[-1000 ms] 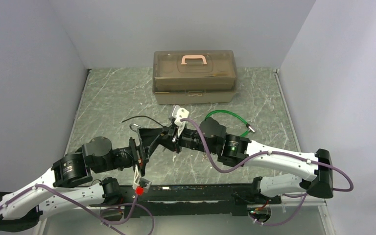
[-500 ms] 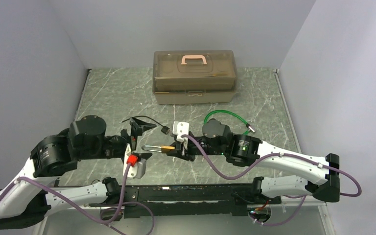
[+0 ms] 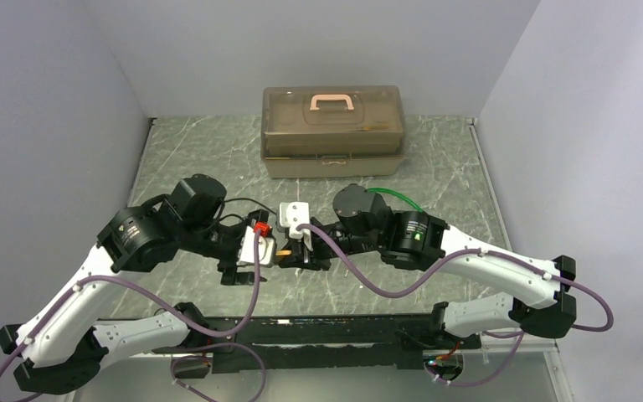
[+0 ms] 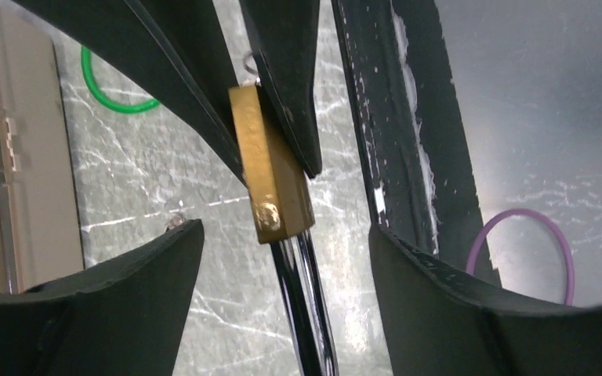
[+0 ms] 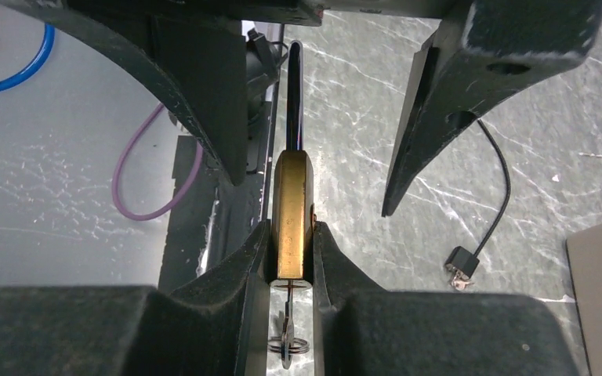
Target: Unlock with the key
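Observation:
A brass padlock (image 5: 292, 215) hangs above the table with my right gripper (image 5: 291, 243) shut on its body. A key (image 5: 286, 329) on a small ring sticks out of the padlock's underside, between my right fingers. The steel shackle (image 4: 310, 313) points toward my left gripper (image 4: 282, 235), which is open, its two fingers standing apart on either side of the shackle without touching it. In the top view the two grippers meet over the table's middle, left gripper (image 3: 247, 251) facing right gripper (image 3: 301, 251), with the padlock (image 3: 283, 249) between them.
A brown toolbox (image 3: 332, 132) with a pink handle stands at the back. A green cable loop (image 3: 389, 197) lies behind the right arm. A black cord with a small lock and keys (image 5: 461, 262) lies on the table. A black rail (image 3: 326, 331) runs along the near edge.
My left arm has turned at the wrist, bringing its open jaws around the shackle. My right gripper has shifted slightly toward the near edge, still holding the padlock.

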Motion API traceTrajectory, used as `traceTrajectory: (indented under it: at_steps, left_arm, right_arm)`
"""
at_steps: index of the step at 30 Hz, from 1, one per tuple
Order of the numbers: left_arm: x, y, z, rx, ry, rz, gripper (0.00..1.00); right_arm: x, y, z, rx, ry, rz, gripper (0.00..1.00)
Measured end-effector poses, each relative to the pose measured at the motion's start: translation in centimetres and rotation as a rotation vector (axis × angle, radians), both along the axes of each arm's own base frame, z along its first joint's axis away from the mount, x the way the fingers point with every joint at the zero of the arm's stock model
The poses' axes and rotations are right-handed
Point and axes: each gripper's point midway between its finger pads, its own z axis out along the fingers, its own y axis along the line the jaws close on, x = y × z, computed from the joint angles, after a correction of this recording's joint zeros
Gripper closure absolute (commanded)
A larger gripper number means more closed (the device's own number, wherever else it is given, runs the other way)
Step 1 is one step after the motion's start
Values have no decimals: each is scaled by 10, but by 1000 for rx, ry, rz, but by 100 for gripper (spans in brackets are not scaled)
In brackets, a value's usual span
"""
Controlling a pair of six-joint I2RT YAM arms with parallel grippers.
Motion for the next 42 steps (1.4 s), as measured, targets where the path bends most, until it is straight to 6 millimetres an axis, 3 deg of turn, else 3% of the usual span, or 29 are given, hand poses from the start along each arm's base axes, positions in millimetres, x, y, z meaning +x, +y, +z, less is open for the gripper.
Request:
traceTrajectory:
  at_steps: [7,12,13,16,17,22,23,24,25,32,35,38,42]
  left_arm:
    - [-8,-6,22,-135,25,-2,34]
    - [-20,-2,22,-188,65,-9,41]
    - [-21,-2,20,-189,70,-10,46]
    - [-19,-1,12,-178,78,3,75]
    - [-18,-1,10,-175,81,8,79]
    - [-12,2,1,-150,94,63,79]
    - [-11,3,1,-148,95,67,82]
    - [-11,3,0,-147,97,68,94]
    - [-11,2,-1,-149,97,68,100]
    - [-7,1,-8,-170,98,86,100]
    - [-11,2,-22,-155,156,100,100]
    - [-12,4,-33,-141,216,128,100]
    - [-11,4,-34,-150,251,155,100]
  right_arm:
    - [-3,5,-1,-38,20,24,100]
    - [-3,14,2,-33,31,45,100]
    - [-4,15,2,-33,34,50,100]
    - [-9,20,0,-41,49,72,100]
    - [-11,21,-2,-45,54,80,100]
    - [-10,25,-9,-72,68,74,100]
    - [-9,25,-10,-77,70,73,100]
    - [-9,25,-11,-82,71,73,100]
    - [-9,25,-11,-84,72,72,94]
    - [-9,22,-13,-95,81,56,45]
    - [-5,24,10,-7,49,34,28]
    - [-6,9,41,109,13,2,21]
    - [-10,-26,80,249,-14,-41,31]
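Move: The brass padlock is already pinched in the right hand, its middle roughly 1 cm to that hand's left and level with it. From the open left hand it lies about 3 cm to the right and 1 cm lower, with the shackle pointing into that hand. The key with its ring sticks out of the padlock's right end, about 4 cm right of its middle. The black cable lock is on the table, roughly 20 cm ahead of the left hand, 1 cm to its left and 27 cm below. The padlock is fed about 2.5 cm leftward by the right hand between the left fingers, while the left hand shifts a little up and back, settles down again and closes on the body. Only then do the right fingers open, and that hand withdraws some 9 cm up and 5 cm right, its fingertips tilting up; the left hand keeps its grip and sinks about 3 cm. ##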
